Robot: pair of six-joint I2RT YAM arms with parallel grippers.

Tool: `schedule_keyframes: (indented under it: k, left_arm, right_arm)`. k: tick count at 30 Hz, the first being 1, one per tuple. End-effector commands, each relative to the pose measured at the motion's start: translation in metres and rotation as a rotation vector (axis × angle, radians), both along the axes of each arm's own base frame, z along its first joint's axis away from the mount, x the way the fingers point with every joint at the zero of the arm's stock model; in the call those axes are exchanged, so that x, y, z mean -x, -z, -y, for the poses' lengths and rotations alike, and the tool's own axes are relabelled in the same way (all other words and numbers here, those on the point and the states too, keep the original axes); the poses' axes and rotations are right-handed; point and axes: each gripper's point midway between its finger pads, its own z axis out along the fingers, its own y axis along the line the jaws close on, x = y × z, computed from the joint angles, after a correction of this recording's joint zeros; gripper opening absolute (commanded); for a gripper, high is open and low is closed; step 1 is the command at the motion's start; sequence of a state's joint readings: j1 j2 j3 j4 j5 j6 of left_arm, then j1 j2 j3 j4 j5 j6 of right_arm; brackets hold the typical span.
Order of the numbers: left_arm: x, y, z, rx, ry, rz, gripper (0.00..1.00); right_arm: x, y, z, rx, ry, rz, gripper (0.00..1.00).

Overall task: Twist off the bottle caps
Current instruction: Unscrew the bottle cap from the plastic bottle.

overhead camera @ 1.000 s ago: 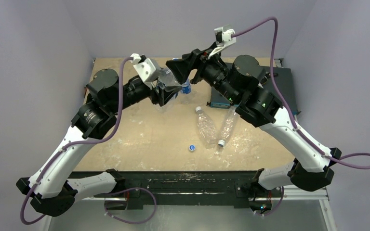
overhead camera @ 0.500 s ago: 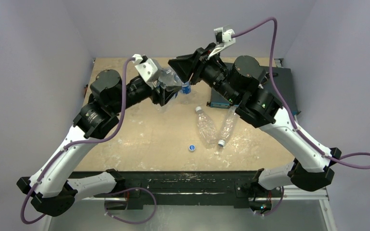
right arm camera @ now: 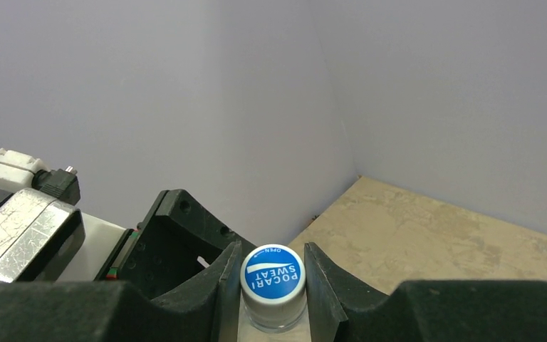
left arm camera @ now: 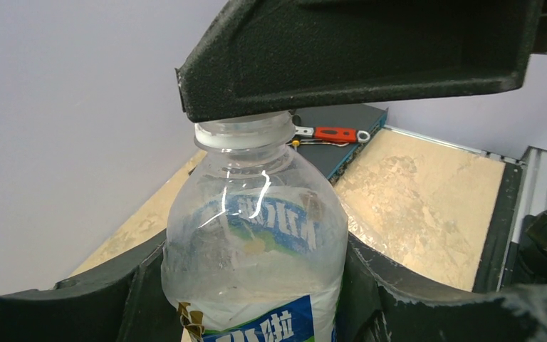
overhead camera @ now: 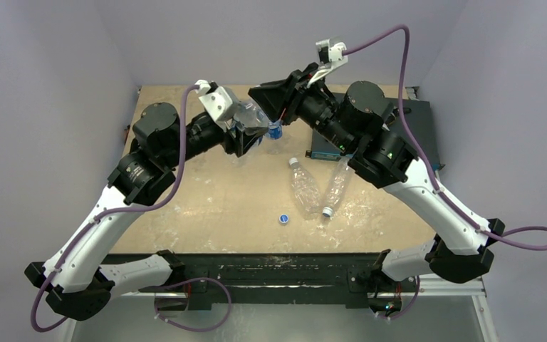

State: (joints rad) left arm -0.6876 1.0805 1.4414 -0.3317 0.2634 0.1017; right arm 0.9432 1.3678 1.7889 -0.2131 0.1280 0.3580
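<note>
My left gripper [left arm camera: 253, 267] is shut on the body of a clear bottle [left arm camera: 256, 235] with a blue, white and green label, held upright above the far table. In the top view the left gripper [overhead camera: 246, 134] and that bottle [overhead camera: 248, 117] sit left of centre. The right gripper [right arm camera: 273, 285] is shut on the bottle's cap [right arm camera: 273, 276], which is blue with a white mark; both fingers touch its sides. In the left wrist view a right finger [left arm camera: 356, 57] hides the cap. In the top view the right gripper [overhead camera: 269, 107] is above the neck.
Two unlabelled crinkled bottles [overhead camera: 304, 187] [overhead camera: 336, 187] lie on the table right of centre. A loose blue cap [overhead camera: 283, 219] rests near the front. Another labelled bottle [overhead camera: 275, 131] shows partly behind the grippers. A dark box [overhead camera: 414, 128] with a red-handled tool [left arm camera: 336, 133] sits at the back right.
The right gripper's jaws have closed onto the blue cap. The left arm held the bottle about where it was.
</note>
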Motion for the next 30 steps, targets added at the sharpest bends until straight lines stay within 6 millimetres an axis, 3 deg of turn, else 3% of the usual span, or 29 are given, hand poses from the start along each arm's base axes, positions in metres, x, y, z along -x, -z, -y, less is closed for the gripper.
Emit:
schedule_keyframes:
  k: [1,6,14,18,21,26,29,30]
  left_arm:
    - [0.034,-0.031,0.011,0.061,0.175,0.069,0.00]
    - [0.097,-0.038,0.027,0.087,0.519,0.020,0.00]
    - [0.153,-0.044,0.025,0.089,0.821,-0.042,0.00]
    - [0.169,-0.051,0.021,0.111,0.898,-0.055,0.00]
    - [0.174,-0.053,0.019,0.122,0.920,-0.069,0.00]
    - [0.174,-0.052,0.019,0.120,0.923,-0.074,0.00]
    - [0.170,-0.051,0.020,0.113,0.901,-0.062,0.00]
    - [0.166,-0.049,0.021,0.109,0.879,-0.055,0.00]
  right_arm:
    - [0.015,-0.015,0.002,-0.006,-0.066,0.066,0.00]
    - [0.040,-0.029,0.001,-0.019,-0.188,0.170,0.00]
    - [0.107,-0.047,0.008,-0.068,-0.553,0.365,0.00]
    - [0.142,-0.041,0.013,-0.048,-0.781,0.437,0.00]
    - [0.157,-0.036,0.014,-0.018,-0.879,0.463,0.00]
    - [0.159,-0.025,0.011,0.026,-0.919,0.459,0.00]
    - [0.147,-0.024,0.009,0.033,-0.854,0.428,0.01]
    - [0.138,-0.028,0.008,0.028,-0.798,0.414,0.17]
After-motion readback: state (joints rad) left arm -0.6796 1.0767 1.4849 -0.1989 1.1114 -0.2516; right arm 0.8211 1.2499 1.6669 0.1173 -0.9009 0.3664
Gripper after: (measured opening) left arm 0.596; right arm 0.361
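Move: The right fingers already pinch the white cap with the blue top, right at their hand point, while the left fingers already hold the plastic bottle round its body. From the left hand, the cap sits some 8 cm up, 2 cm ahead and 4 cm to the right. On the table about 50 cm beneath the right hand, the opened blue bottle stands some 18 cm ahead and 2 cm right, a clear bottle lies level and about 11 cm right, and a loose blue cap about 10 cm back and 4 cm right. Keeping its pinch on the cap, the right hand turns counter-clockwise by nearly 50 degrees while the left, still gripping the bottle body, turns clockwise by as much, twisting cap against bottle. Together both hands swing back towards the bases about 15 cm, away from the standing blue bottle, the fingers ending up facing each other across the bottle; neither grip opens. ##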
